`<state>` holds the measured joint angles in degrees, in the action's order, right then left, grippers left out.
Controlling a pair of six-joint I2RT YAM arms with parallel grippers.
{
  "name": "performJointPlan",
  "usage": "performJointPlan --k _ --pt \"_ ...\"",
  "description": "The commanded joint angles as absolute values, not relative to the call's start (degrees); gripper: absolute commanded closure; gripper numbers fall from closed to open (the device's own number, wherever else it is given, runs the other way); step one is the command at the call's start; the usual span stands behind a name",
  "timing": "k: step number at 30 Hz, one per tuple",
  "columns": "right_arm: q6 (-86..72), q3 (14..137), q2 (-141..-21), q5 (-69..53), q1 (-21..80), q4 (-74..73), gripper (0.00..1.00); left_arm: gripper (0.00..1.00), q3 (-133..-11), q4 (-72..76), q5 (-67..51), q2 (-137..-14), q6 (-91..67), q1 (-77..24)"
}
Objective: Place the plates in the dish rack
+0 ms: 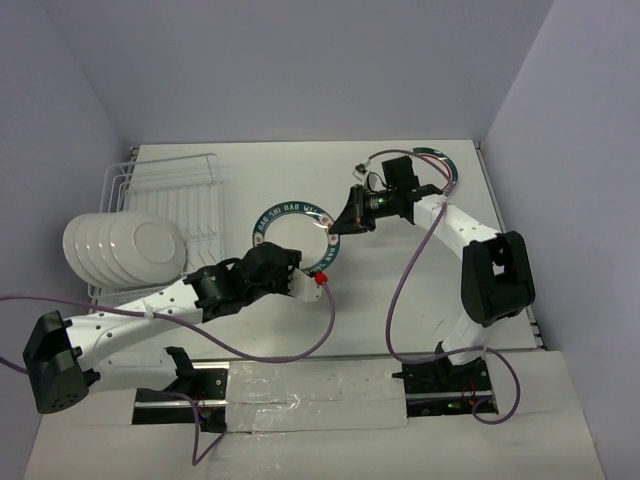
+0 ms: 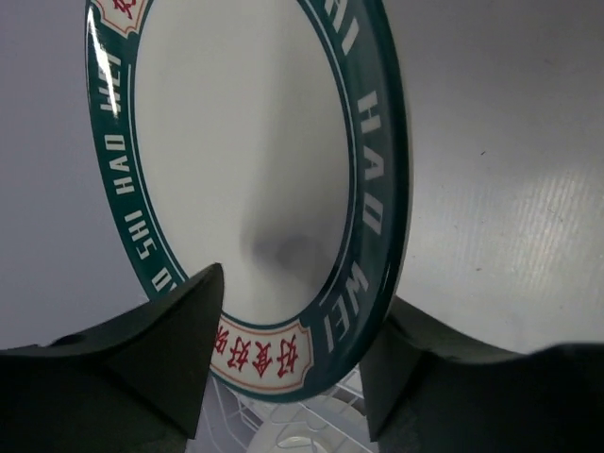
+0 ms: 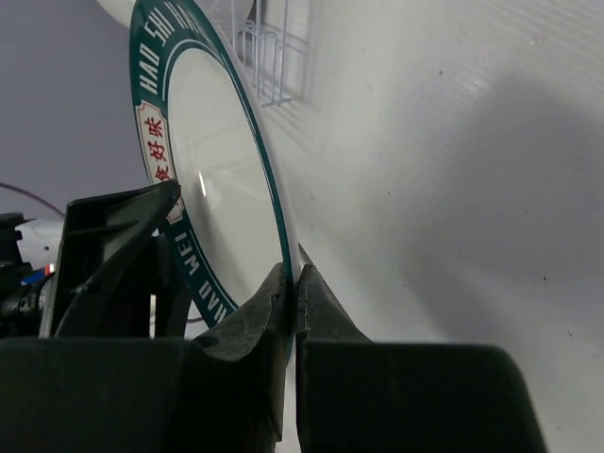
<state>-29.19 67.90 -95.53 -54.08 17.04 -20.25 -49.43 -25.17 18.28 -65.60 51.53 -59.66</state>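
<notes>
A teal-rimmed plate (image 1: 285,207) is held upright on edge above the table's middle. My right gripper (image 1: 338,225) is shut on its right rim; in the right wrist view the pads (image 3: 297,283) pinch the thin edge of the plate (image 3: 217,189). My left gripper (image 1: 300,268) straddles the plate's lower rim with its jaws still apart. In the left wrist view the plate (image 2: 245,142) sits between the fingers of that gripper (image 2: 293,349). The white wire dish rack (image 1: 170,185) stands at the far left, with several white plates (image 1: 125,245) upright in its near end.
Another teal-rimmed plate (image 1: 447,162) lies on the table at the back right, partly under the right arm. Purple cables loop over the table near both arm bases. Grey walls close in the table on three sides.
</notes>
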Motion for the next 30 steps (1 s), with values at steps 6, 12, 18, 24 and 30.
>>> performJointPlan --k 6,12,18,24,30 --pt "-25.31 73.65 -96.68 -59.42 18.81 -24.96 0.90 0.93 -45.79 -14.68 21.97 -61.70 55.99 -60.56" --pt "-24.35 77.51 -95.28 -57.57 18.11 -25.57 0.20 1.00 -49.03 -17.48 19.97 -59.07 49.67 -58.02" --pt "-23.47 85.42 -93.17 -53.97 11.35 -25.23 0.00 1.00 -61.42 -25.39 10.65 -57.74 33.17 -46.95" --pt "-20.04 85.71 -89.75 -55.63 5.37 -21.28 0.00 1.00 -74.52 -31.99 -8.06 -58.71 8.55 -24.29" --pt "-26.01 78.49 -86.04 -57.71 1.59 -13.89 0.00 1.00 -76.55 -34.97 -25.47 -55.90 -5.01 -2.74"
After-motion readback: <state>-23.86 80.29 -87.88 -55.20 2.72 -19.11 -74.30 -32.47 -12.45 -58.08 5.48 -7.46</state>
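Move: The plate is still in my right fingers. Its middle lies about 8 cm to their left and 3 cm back, roughly level. My open left fingers straddle its near rim, with its middle some 5 cm ahead and 2 cm right. From my left hand the dish rack's middle is about 25 cm left, 7 cm ahead and 11 cm lower. The other plate on the table is some 19 cm right of my right hand, 11 cm ahead and 16 cm below. I pinch the plate's rim shut in my left fingers, then my right fingers open wide and back off up, right and forward, some 16 cm in all. With the plate held, I swing my left hand up about 18 cm, left about 16 cm and somewhat forward towards the rack, rolling its left side down and turning counter-clockwise, some 75 degrees together. ##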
